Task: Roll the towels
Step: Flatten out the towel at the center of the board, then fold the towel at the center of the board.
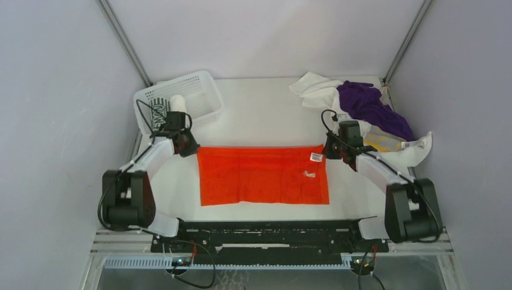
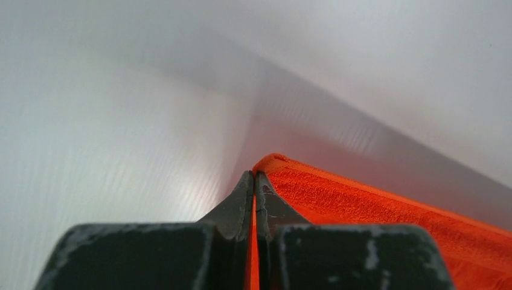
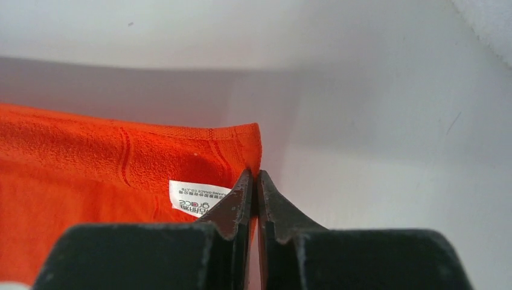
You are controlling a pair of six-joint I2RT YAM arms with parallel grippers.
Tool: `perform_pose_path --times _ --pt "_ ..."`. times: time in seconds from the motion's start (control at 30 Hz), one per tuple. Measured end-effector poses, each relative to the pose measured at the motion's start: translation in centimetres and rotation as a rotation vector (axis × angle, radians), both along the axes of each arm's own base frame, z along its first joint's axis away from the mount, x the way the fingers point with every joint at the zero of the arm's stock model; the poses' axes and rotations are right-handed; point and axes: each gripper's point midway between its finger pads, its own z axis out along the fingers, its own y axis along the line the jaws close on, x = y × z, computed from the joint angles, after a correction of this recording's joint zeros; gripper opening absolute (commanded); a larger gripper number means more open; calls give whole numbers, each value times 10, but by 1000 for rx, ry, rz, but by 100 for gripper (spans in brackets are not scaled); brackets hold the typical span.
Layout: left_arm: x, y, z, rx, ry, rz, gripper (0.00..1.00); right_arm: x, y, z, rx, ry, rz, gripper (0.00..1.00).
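An orange-red towel (image 1: 263,175) is stretched out over the middle of the table, its far edge held up off it. My left gripper (image 1: 192,148) is shut on its far left corner; the left wrist view shows the orange cloth (image 2: 374,211) pinched between the fingers at my left gripper (image 2: 255,178). My right gripper (image 1: 328,151) is shut on the far right corner, beside the white label (image 3: 196,199); the right wrist view shows the towel (image 3: 90,175) held at my right gripper (image 3: 253,178). A purple towel (image 1: 368,106), a white towel (image 1: 317,89) and a yellow-and-grey patterned towel (image 1: 381,142) lie heaped at the back right.
A white mesh basket (image 1: 199,87) stands at the back left, holding a rolled dark green-and-white patterned towel (image 1: 158,110) and a rolled white towel (image 1: 178,101). Grey walls close in the table on three sides.
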Motion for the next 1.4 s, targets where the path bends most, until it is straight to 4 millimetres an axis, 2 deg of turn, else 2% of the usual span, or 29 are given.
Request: perform_pose_path --times 0.07,0.17,0.23,0.3,0.47,0.57,0.63,0.73,0.8,0.9,1.03,1.17,1.27,1.33,1.4 --pt "15 -3 -9 2 27 -1 6 11 -4 -15 -8 38 -19 5" --pt "43 -9 -10 8 18 -13 11 33 -9 -21 -10 57 -43 9" --pt "62 -11 -6 16 -7 -14 20 51 -13 -17 -10 43 -59 17" --pt "74 -10 -2 25 -27 -8 33 68 -18 -10 -16 18 -78 31" --pt "86 -6 8 51 -57 -2 53 92 -26 5 -32 -24 -108 51" --pt "85 -6 12 62 -62 2 60 91 -27 12 -34 -32 -115 55" --pt "80 -9 19 62 -66 -7 68 84 -27 18 -33 -26 -118 56" --pt "66 -19 40 50 -115 -27 72 67 -26 36 -25 -50 -128 58" --pt "51 -25 55 33 -159 -39 78 53 -26 46 -18 -67 -142 58" --pt "23 -30 63 1 -195 -49 78 30 -23 55 2 -69 -156 58" --pt "-16 -36 43 -28 -166 -67 77 -1 -13 44 24 -9 -151 57" --pt "-53 -51 1 -79 -65 -107 77 -32 8 19 59 103 -105 58" --pt "-76 -56 -24 -107 9 -112 78 -52 14 1 56 178 -93 58" --pt "-85 -54 -31 -109 27 -96 80 -62 13 -7 44 214 -98 58" --pt "-87 -49 -26 -98 7 -72 80 -66 8 -11 24 230 -113 58"
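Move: Each hand holds one far corner of the red towel about 4 cm above the board. The spot for each corner is some 9 cm ahead and 4 below, 1 cm to the left hand's right and 3 to the right hand's right. The towel's middle lies about 15 cm back and 29 right of the left hand. The white basket stands roughly 24 ahead and 9 left of that hand; the purple towel is about 22 ahead and 23 right of the right hand. Still pinching the red towel's far corners, both hands draw it forward about 9 cm, dipping slightly to lay it on the board, then open and let go. They rise some 5 cm and come back 16 to 17 cm over the towel's ends, sinking again with fingers open; the left also drifts right, and the right wrist tips farther down. ##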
